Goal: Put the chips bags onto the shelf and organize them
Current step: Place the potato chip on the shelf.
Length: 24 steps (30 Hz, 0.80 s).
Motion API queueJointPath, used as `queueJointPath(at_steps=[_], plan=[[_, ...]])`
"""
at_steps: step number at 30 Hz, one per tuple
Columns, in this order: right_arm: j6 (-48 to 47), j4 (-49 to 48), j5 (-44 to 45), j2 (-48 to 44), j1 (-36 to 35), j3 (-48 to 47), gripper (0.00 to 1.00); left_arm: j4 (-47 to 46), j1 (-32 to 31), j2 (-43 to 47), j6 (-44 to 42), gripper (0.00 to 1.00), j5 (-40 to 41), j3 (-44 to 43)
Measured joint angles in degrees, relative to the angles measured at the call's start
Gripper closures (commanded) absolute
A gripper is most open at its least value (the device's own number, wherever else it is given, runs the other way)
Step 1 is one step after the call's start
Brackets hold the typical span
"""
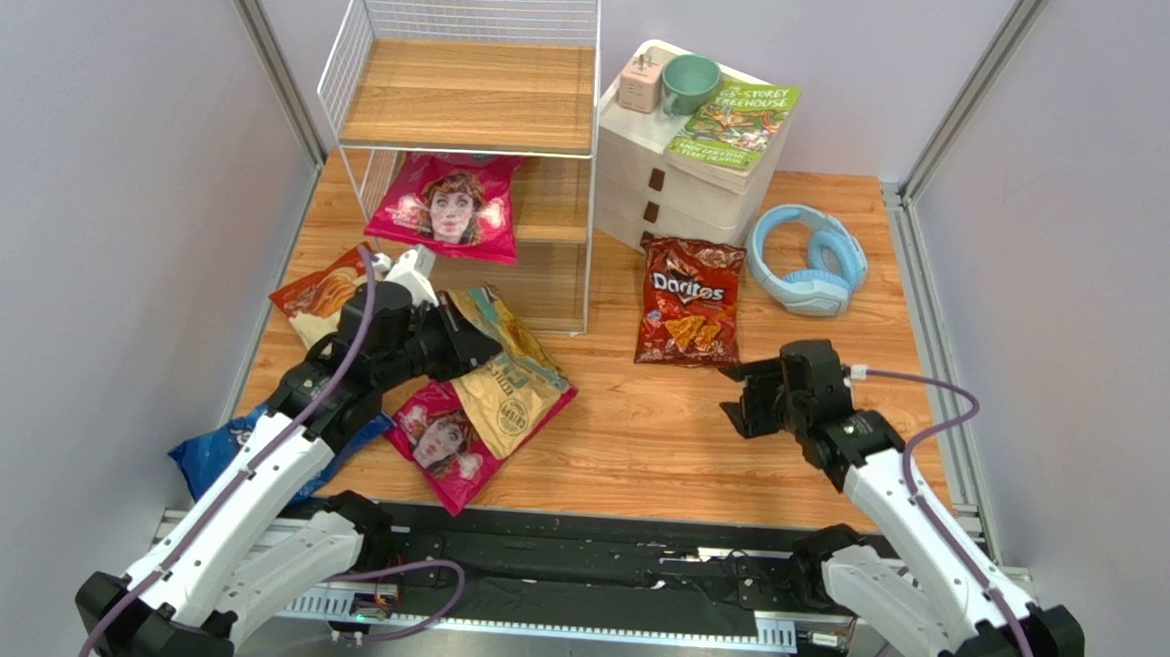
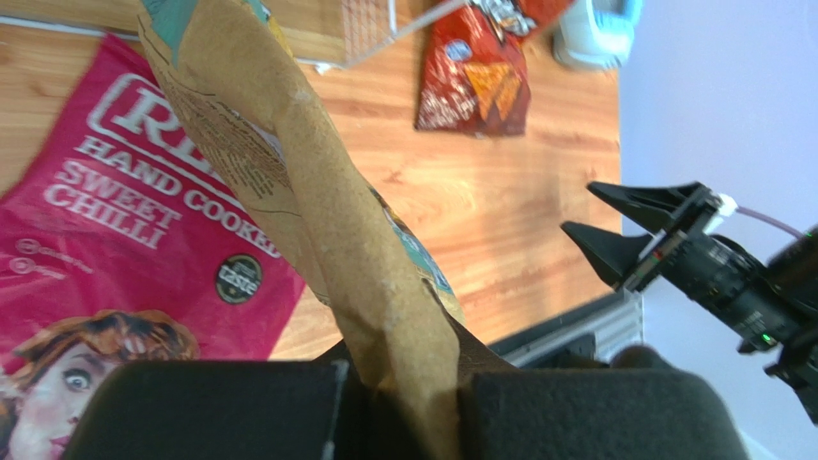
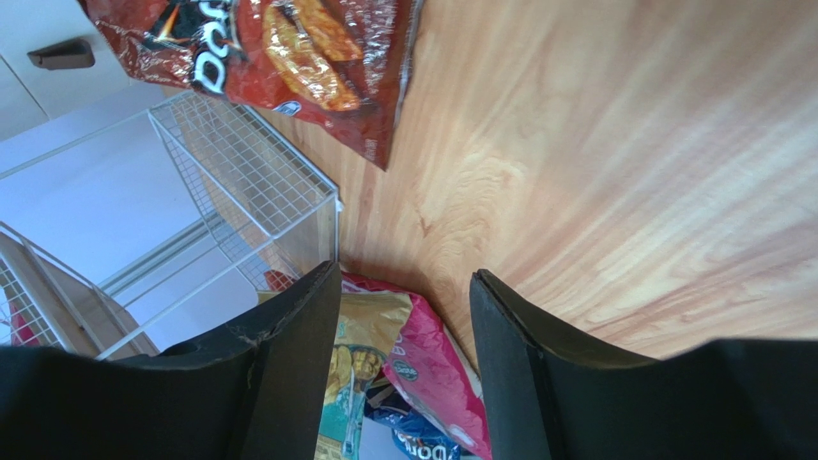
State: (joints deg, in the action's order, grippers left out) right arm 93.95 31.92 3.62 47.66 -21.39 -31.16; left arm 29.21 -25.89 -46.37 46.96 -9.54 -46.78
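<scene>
My left gripper (image 1: 463, 345) (image 2: 403, 383) is shut on an edge of the tan-and-teal chips bag (image 1: 510, 388) (image 2: 317, 192), which lies partly over a magenta bag (image 1: 443, 438) (image 2: 125, 240). A second magenta bag (image 1: 447, 204) rests on the middle tier of the white wire shelf (image 1: 467, 112). An orange-and-cream bag (image 1: 322, 292) lies left of the shelf, and a blue Doritos bag (image 1: 216, 452) sits under my left arm. The red Doritos bag (image 1: 690, 301) (image 3: 278, 48) lies flat right of the shelf. My right gripper (image 1: 735, 397) (image 3: 403, 287) hovers open and empty just below it.
A white plastic drawer unit (image 1: 674, 183) stands at the back right of the shelf, carrying a green book (image 1: 737, 123), a teal mug (image 1: 691, 82) and a small pink object (image 1: 642, 79). Blue headphones (image 1: 809, 258) lie beside it. Grey walls close in both sides.
</scene>
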Motion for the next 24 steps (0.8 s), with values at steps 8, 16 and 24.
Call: queueJointPath(at_steps=[8,16,24], plan=[[-6.8,-4.9,-8.6,12.0,5.4,-7.5,0.44,-0.2,2.3,0.0,1.4,1.00,9.6,-2.1],[-12.2,-8.1,-15.6,17.2,8.6,-9.9,0.44,-6.5,2.7,1.7,4.2,1.00,20.2,-0.7],[-17.7,-8.3,-21.0,20.2,10.7,-13.6,0.44,-17.6,2.8,-0.4,8.9,1.00,26.8,9.2]])
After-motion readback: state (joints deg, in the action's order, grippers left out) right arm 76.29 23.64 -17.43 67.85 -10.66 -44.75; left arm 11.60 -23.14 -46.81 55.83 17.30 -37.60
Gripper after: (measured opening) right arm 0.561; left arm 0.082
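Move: Still held by the left fingers, the gold potato chip bag is bound for the shelf's bottom tier, its middle about 26 cm ahead, 2 cm left and 20 cm below. The pink bag on the middle tier lies 20 cm ahead, 6 cm left, 2 cm higher; the table's pink bag lies 20 cm below, 1 cm back and 1 cm left. For the right hand, the Doritos bag is 22 cm ahead, 1 cm left, 9 cm below. Swinging the pinched gold bag towards the shelf front, the left hand goes about 7 cm forward and as far left, turning some 30 degrees counter-clockwise; it rises slightly, then sinks a little below its starting height, fingers keeping their grip. The half-open right hand approaches the Doritos bag, 6 cm forward, rising 3 cm and turning counter-clockwise. ##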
